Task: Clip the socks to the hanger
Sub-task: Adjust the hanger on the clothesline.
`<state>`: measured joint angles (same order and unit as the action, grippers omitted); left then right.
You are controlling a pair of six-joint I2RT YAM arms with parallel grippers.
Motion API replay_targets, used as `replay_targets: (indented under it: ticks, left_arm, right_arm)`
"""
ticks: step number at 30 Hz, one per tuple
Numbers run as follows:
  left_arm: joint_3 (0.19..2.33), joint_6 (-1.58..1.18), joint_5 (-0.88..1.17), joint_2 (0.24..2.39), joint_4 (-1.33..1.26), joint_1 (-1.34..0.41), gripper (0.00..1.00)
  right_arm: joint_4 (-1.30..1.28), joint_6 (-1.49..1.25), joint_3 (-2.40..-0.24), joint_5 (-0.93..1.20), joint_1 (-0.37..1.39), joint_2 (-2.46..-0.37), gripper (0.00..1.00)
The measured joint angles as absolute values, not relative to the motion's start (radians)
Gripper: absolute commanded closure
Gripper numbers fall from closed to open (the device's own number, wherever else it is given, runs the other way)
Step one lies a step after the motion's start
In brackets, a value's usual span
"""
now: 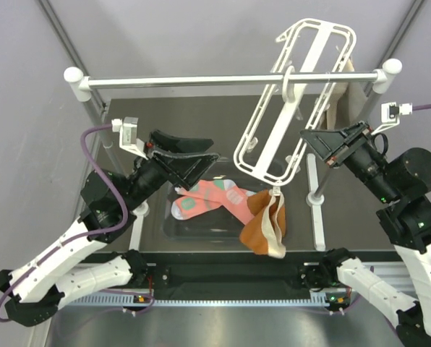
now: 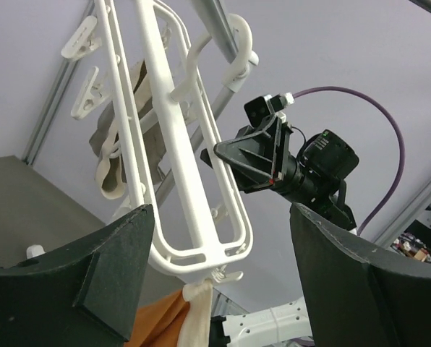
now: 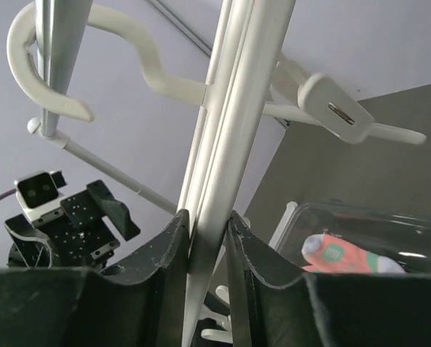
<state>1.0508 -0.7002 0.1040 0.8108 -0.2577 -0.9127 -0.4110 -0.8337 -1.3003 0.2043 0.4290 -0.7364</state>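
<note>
The white hanger (image 1: 295, 101) hangs tilted by its hook from the overhead rail. My right gripper (image 1: 307, 139) is shut on the hanger's right side rail (image 3: 214, 181), which runs between the two fingers (image 3: 165, 253). The socks (image 1: 212, 199), salmon pink with mint patches, lie in the tray below. One sock's toe (image 3: 342, 254) also shows in the right wrist view. My left gripper (image 1: 201, 160) hovers open above the socks, left of the hanger. Its fingers (image 2: 107, 267) stand wide apart, nothing between them, facing the hanger's lower end (image 2: 201, 249).
An orange cloth (image 1: 257, 230) and a beige cloth (image 1: 277, 231) hang from a clip at the hanger's lower end. Another beige piece (image 2: 121, 144) hangs farther up. The metal rail (image 1: 201, 79) spans the back. A clear tray (image 1: 201, 235) and white posts (image 1: 317, 195) stand beneath.
</note>
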Motion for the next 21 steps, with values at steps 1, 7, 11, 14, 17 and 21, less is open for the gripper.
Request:
replay_targets:
  ticks: [1, 7, 11, 14, 17, 21]
  left_arm:
    - [1.046, -0.699, 0.099, 0.804, -0.251, -0.913, 0.20]
    - [1.040, -0.688, 0.080, 0.768, -0.223, -0.913, 0.20]
    - [1.040, -0.682, 0.073, 0.763, -0.218, -0.913, 0.20]
    - [1.040, -0.681, 0.066, 0.762, -0.205, -0.913, 0.20]
    - [1.040, -0.681, 0.062, 0.762, -0.191, -0.913, 0.20]
    - [1.040, -0.677, 0.060, 0.760, -0.152, -0.914, 0.20]
  right_arm:
    - [-0.389, -0.851, -1.287, 0.212, 0.429, -0.736, 0.77]
    - [-0.250, -0.957, -1.196, 0.245, 0.429, -0.738, 0.77]
    - [-0.189, -0.994, -1.184, 0.259, 0.437, -0.764, 0.72]
    - [-0.152, -0.996, -1.184, 0.271, 0.466, -0.786, 0.66]
    - [-0.142, -0.977, -1.184, 0.284, 0.488, -0.804, 0.57]
    - [-0.162, -0.915, -1.187, 0.279, 0.491, -0.801, 0.42]
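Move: The right hand has the hanger's right-hand rail between its fingertips; the hanger's middle lies about 8 cm ahead and 4 cm left, roughly level. Its hook on the clothesline is some 8 cm ahead, 5 cm left and 6 cm above; the orange sock hangs about 8 cm back, 8 cm left and 12 cm below. From the empty left hand the hanger's middle is roughly 11 cm ahead and 17 cm right. The right hand takes the pinched hanger rail about 4 cm left and slightly forward, then opens. ##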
